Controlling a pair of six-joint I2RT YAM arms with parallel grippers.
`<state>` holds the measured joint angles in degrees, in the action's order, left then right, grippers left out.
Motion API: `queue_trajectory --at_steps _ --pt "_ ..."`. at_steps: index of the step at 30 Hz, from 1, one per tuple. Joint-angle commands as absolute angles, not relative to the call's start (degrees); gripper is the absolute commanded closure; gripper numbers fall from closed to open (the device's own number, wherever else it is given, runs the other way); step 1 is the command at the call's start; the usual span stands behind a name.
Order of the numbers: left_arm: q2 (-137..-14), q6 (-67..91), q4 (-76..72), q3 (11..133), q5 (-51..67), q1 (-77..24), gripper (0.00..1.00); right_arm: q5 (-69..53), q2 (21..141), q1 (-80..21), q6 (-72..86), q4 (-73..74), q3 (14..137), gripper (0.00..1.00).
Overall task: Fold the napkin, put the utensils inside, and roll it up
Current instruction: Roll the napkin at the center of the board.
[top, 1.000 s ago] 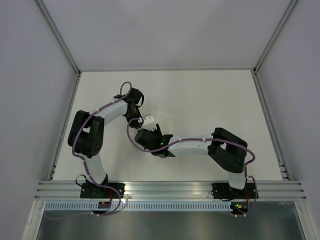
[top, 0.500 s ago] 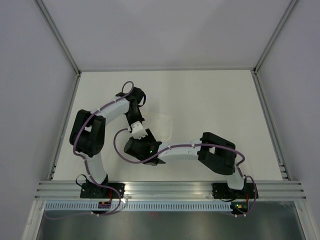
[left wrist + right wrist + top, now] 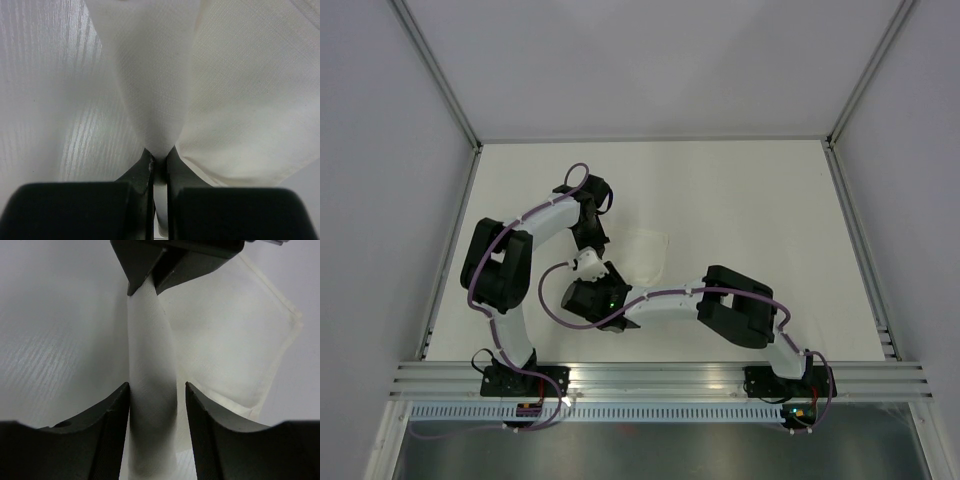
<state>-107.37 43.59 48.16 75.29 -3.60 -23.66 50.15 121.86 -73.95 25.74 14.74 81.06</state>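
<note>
The napkin (image 3: pixel 646 250) lies white on the table, one side gathered into a raised fold (image 3: pixel 150 365). My left gripper (image 3: pixel 159 152) is shut on the end of that fold, and it also shows at the top of the right wrist view as the left gripper (image 3: pixel 150 282). Facing it, my right gripper (image 3: pixel 157 390) stands open astride the same fold. Its left finger (image 3: pixel 117 405) is against the cloth and its right finger (image 3: pixel 200 405) is a little off it. From above, the two grippers meet near the napkin's left edge (image 3: pixel 590 258). The utensils are hidden or out of view.
The flat part of the napkin (image 3: pixel 235 345) spreads to the right of the fold. Metal frame rails (image 3: pixel 660 378) run along the near edge, and grey walls (image 3: pixel 380 200) enclose the table. Both arms crowd the left-centre of the tabletop (image 3: pixel 740 200).
My right arm has swung left and toward the near edge, bringing its gripper round the napkin's fold, with its jaws a little narrower. The left gripper has held its grip.
</note>
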Motion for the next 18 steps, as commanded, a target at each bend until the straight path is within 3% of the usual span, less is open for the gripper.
queue_trajectory --at_steps 1,11,13,14,18 --pt "-108.0 42.7 49.7 77.4 -4.2 -24.1 0.98 54.0 123.0 -74.8 23.9 15.9 84.7 0.46" --pt "-108.2 42.5 49.7 77.4 -4.6 -24.1 0.98 56.5 126.7 -76.3 23.6 18.7 88.5 0.48" --pt "-108.5 42.5 49.7 77.3 -4.6 -24.1 0.98 56.8 127.2 -76.4 24.1 18.9 88.7 0.6" --pt "-108.5 42.5 49.7 77.3 -4.6 -24.1 0.98 56.7 127.3 -76.4 24.3 19.2 88.7 0.75" --pt "-108.3 42.4 49.6 77.2 -4.5 -24.1 0.98 56.0 127.1 -76.4 25.0 18.8 87.2 0.89"
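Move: The near stretch of the rolled napkin edge already stands between the right hand's open fingers, about 1 cm to the left and level with the pads. The left gripper, already pinching the roll, is roughly 6 cm ahead and 1 cm left; the unrolled napkin spreads with its middle about 4 cm ahead and 8 cm right, 1 cm lower. From the left hand that near stretch lies some 6 cm straight back. Leftward, with a slight lift, the right hand shifts about 1.5 cm around the near stretch of the napkin roll, then settles about 1 cm down while its fingers close from half open to nearly shut, pinching the roll behind the left gripper; the wrist rolls barely 5 degrees. The left hand keeps its pinch on the roll's farther stretch, easing down by half a centimetre. ##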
